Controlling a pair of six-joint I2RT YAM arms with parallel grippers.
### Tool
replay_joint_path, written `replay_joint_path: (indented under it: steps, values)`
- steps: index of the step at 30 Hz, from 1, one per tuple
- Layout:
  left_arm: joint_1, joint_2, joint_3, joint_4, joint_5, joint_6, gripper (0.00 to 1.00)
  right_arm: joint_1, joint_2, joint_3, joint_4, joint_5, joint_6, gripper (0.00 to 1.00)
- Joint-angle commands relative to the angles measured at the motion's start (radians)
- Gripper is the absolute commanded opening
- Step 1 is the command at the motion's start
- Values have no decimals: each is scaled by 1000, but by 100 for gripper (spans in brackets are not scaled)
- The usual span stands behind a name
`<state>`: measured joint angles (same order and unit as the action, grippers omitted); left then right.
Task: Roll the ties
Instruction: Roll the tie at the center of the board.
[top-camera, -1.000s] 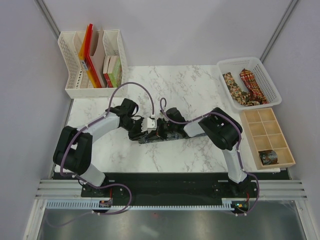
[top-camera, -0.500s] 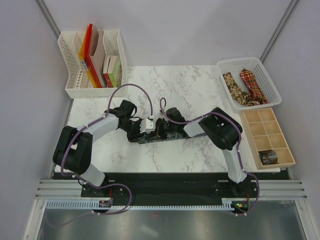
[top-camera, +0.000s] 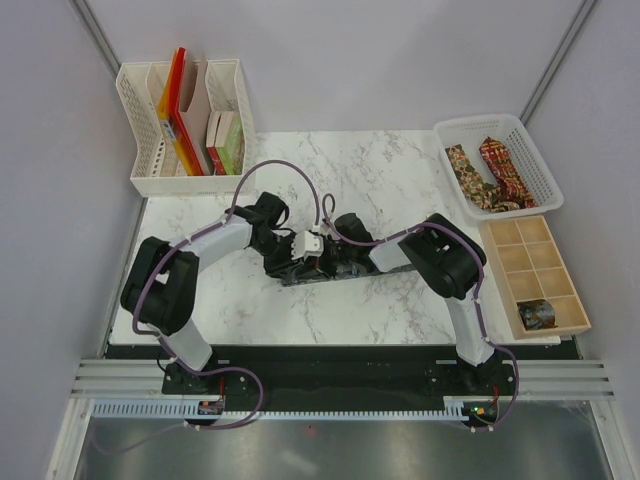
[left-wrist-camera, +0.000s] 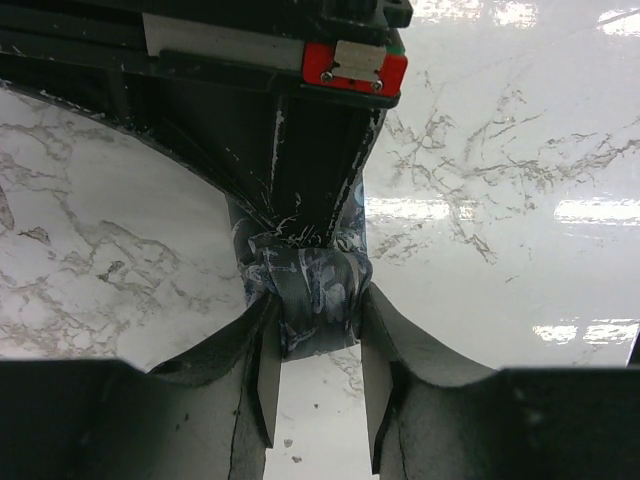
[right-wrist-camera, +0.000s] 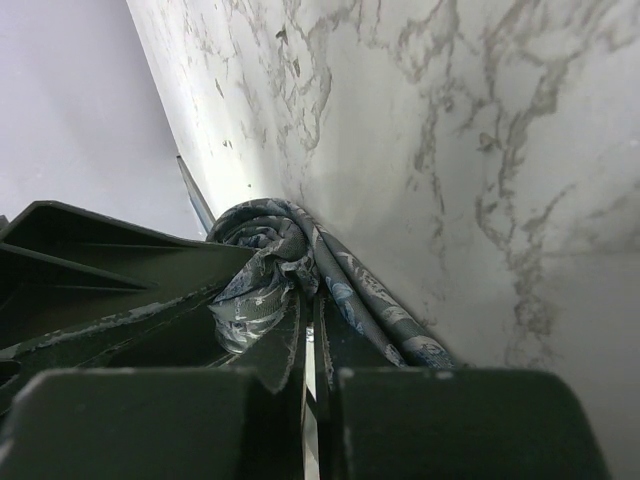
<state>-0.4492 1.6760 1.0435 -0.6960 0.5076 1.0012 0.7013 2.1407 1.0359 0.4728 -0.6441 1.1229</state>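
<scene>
A dark grey-green tie is wound into a small roll at the middle of the marble table. In the left wrist view my left gripper is shut on the sides of that roll. My right gripper is shut, and the tie wraps round its fingertips with a tail trailing off along the table. From above, both grippers meet at the table's centre, left gripper against right gripper, and cover most of the roll. A brown-gold tie and a red tie lie in the white basket.
A wooden compartment box at the right edge holds one rolled tie in a near cell. A white file rack with coloured folders and books stands at the back left.
My left arm has swung its forearm toward the back and its wrist has slid a little right, closer against the right gripper. The right arm has hardly moved.
</scene>
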Motion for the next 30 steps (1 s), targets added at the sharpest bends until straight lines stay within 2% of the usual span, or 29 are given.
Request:
replay_joint_path:
  steps: [1,5,9,18,22,30]
  values:
    - [-42,85,20,85,28,-33,39,17,35,-10,-51,47,-11,8]
    - [-40,119,9,47,-20,-13,39,-2,-1,-14,-57,29,-17,19]
    - [-40,139,-10,23,-44,8,36,-31,-44,-22,-75,-2,-23,25]
    - [-39,162,4,7,-63,17,34,-60,-139,-10,-146,-42,-61,45]
    - [-39,168,12,3,-61,14,34,-57,-136,-23,-112,-42,-40,49]
    - [-39,179,29,-5,-57,20,34,-46,-114,-16,-19,-40,-3,48]
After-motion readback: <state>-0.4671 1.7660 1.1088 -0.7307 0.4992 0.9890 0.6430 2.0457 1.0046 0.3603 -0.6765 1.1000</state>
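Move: Under and just right of the left hand's half-open fingers sits the rolled end of the tie, about 1 cm to the right and 1 cm below. From the right hand, shut at the roll's edge, the roll is roughly 2 cm to the left and 1 cm ahead, level in height; the unrolled strip runs off to the right, its middle about 10 cm away, level fore and aft and 1 cm lower. Opening from shut to about half, the right fingers let go at the edge of the roll while that hand draws right, away from the roll, by some 2.5 cm and rises nearly 2 cm. The left hand keeps its fingers astride the roll without changing their gap, sinks about 1 cm over it and then holds. ##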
